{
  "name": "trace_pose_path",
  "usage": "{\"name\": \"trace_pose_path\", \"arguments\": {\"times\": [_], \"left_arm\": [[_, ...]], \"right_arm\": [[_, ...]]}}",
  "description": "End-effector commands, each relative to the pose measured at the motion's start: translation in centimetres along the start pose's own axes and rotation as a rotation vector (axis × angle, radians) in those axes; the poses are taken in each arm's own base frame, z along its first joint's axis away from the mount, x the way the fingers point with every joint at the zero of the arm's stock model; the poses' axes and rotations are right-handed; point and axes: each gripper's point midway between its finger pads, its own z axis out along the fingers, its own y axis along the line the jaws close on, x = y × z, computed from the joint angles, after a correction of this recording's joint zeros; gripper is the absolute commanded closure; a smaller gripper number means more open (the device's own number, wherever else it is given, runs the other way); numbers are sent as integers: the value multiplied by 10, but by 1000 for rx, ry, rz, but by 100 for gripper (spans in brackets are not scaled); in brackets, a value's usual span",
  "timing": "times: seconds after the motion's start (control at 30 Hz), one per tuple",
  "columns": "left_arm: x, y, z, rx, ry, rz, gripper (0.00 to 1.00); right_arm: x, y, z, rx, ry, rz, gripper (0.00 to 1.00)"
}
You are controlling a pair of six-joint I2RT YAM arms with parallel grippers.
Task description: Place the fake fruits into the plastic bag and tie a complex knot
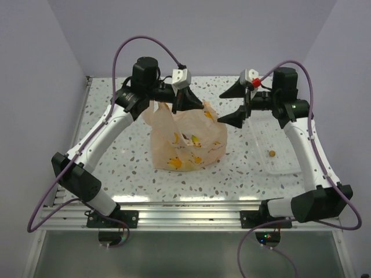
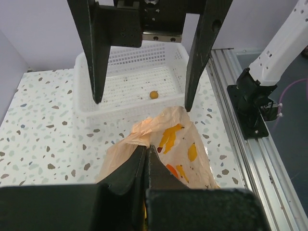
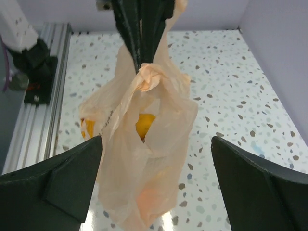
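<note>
The peach-orange plastic bag point(image 1: 185, 142) stands mid-table, its top pulled up. My left gripper point(image 1: 188, 101) is shut on that top; in the left wrist view its fingers point(image 2: 137, 166) pinch the film. Yellow fake fruits point(image 1: 177, 164) show through the bag point(image 3: 144, 159). A twisted bunch of film point(image 3: 149, 77) sits just under the left gripper point(image 3: 142, 53); I cannot tell whether it is a tied knot. My right gripper point(image 1: 235, 106) is wide open, right of the bag, with its fingers point(image 3: 48, 183) pointing at the bag and apart from it.
A white perforated tray point(image 1: 290, 165) lies on the right of the table with one small orange piece point(image 1: 271, 153) in it, also seen in the left wrist view as the orange piece point(image 2: 153, 95). The aluminium rail point(image 1: 185, 208) runs along the near edge.
</note>
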Motion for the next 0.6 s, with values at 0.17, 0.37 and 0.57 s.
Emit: {"name": "trace_pose_path", "arguments": {"times": [0.17,0.37,0.57], "left_arm": [[-27,-28,-6,127,-57,99,100],[-32,-41,-7,205,-87,118,100],[-40,-38,-4,222,-119,118,100]], "right_arm": [[5,49,25,-292,40,-270,2],[12,34,46,-349,30,-277,1],[24,46,66,-445,7,-220,7]]}}
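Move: The twisted bag neck is at the left gripper's fingertips, about 7 cm to the right hand's left, level with it front to back and some 3 cm lower; those left fingertips are 7 cm left of the right hand at its height. The yellow fruit in the bag is about 7 cm back, 8 cm left and 20 cm below the right hand. For the left hand, the neck is some 2 cm below and 1 cm to its right. Open right hand sweeps 6 cm left and down around the bag neck; left keeps pinching, drawing back 3. ##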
